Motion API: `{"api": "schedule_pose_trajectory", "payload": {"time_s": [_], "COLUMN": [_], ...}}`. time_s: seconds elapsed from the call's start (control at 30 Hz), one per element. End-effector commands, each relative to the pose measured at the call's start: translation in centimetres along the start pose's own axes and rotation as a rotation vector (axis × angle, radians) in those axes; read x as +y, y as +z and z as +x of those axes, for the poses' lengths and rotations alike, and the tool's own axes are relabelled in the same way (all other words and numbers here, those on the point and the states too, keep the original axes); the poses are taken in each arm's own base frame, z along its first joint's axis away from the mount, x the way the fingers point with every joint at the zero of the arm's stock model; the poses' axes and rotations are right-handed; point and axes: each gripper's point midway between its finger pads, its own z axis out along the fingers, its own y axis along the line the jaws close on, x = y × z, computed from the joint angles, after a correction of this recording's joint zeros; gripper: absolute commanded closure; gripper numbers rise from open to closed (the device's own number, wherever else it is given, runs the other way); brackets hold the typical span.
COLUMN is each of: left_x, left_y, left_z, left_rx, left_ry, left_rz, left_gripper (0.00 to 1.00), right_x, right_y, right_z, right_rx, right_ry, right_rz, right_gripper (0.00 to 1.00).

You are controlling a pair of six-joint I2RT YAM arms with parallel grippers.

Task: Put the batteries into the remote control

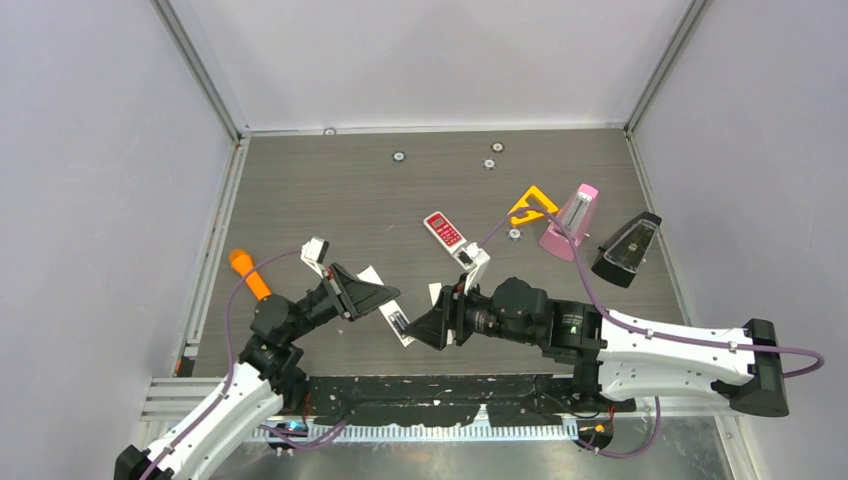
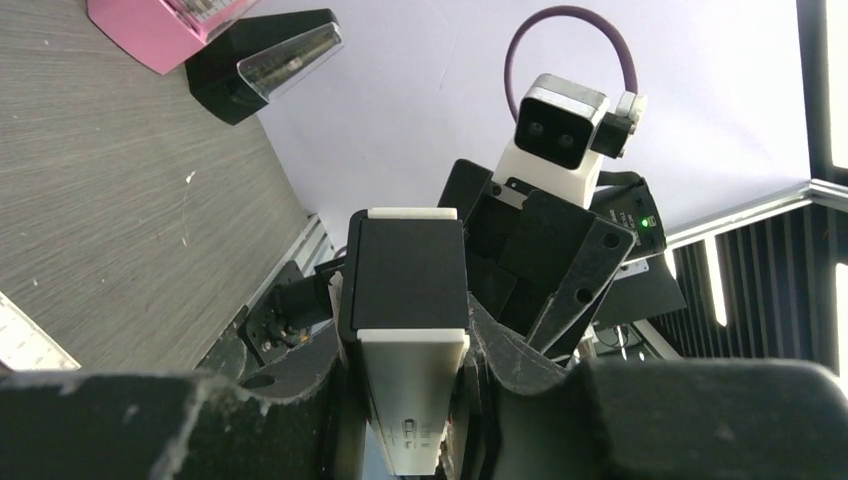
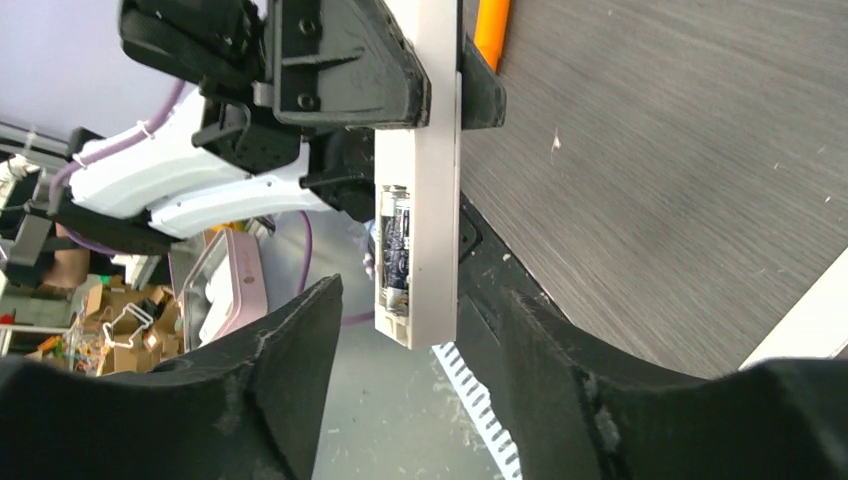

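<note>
My left gripper [image 1: 372, 297] is shut on the sides of a white remote control [image 1: 397, 325], held up off the table. In the left wrist view the remote [image 2: 405, 330] stands between the jaws, its black panel uppermost. In the right wrist view the remote [image 3: 430, 190] is edge-on, and a dark printed battery [image 3: 393, 245] lies in its open compartment. My right gripper [image 3: 418, 300] is open, one finger on each side of the remote's lower end and neither touching it. In the top view my right gripper [image 1: 432, 325] faces the left one closely. No loose batteries show.
A red remote [image 1: 441, 230] lies mid-table. A yellow triangle [image 1: 530, 205], a pink metronome [image 1: 570, 222] and a black one [image 1: 626, 250] stand to the right. An orange stick [image 1: 250, 275] lies by the left arm. Walls enclose three sides.
</note>
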Motion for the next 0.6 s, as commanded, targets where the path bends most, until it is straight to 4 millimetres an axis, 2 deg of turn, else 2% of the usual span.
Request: {"api": "schedule_pose_trajectory", "payload": {"time_s": [0.0,0.13,0.33,0.47,0.53,0.57], "left_x": [-3.8,-4.0,-4.2,-3.8,-3.8,-3.8], "left_y": [0.2,0.2,0.2,0.3,0.3,0.3], "left_z": [0.1,0.1,0.3,0.3,0.4,0.4], "left_rx": [0.042,0.046,0.062,0.064,0.068,0.068], "left_ry": [0.088,0.082,0.09,0.089,0.088,0.089], "left_rz": [0.12,0.127,0.134,0.127,0.126,0.126], "left_gripper": [1.0,1.0,1.0,1.0,1.0,1.0], "right_x": [1.6,1.6,1.3,1.8,1.9,2.0], "right_y": [0.2,0.8,1.3,1.3,1.3,1.3], "right_z": [-0.4,0.2,0.2,0.4,0.3,0.3], "right_rx": [0.03,0.055,0.051,0.067,0.066,0.067], "right_ry": [-0.055,-0.052,-0.027,-0.015,-0.007,0.001], "right_rz": [-0.055,-0.059,-0.051,-0.081,-0.085,-0.088], "right_gripper": [0.39,0.47,0.75,0.89,0.87,0.81]}}
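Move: The battery end of the white remote, held by the left hand, lies about 2 cm left of the right hand's open fingers and 1 cm lower, level fore and aft. From the left hand it is roughly 5 cm back and 3 cm right. On the table some 20 cm below the right hand, a white strip lies about 4 cm ahead and 5 cm right; the red-keyed remote lies about 20 cm ahead and 7 cm right. The right hand sinks about 2 cm, edging left and back, and pinches the held remote's battery end shut-fingered. ##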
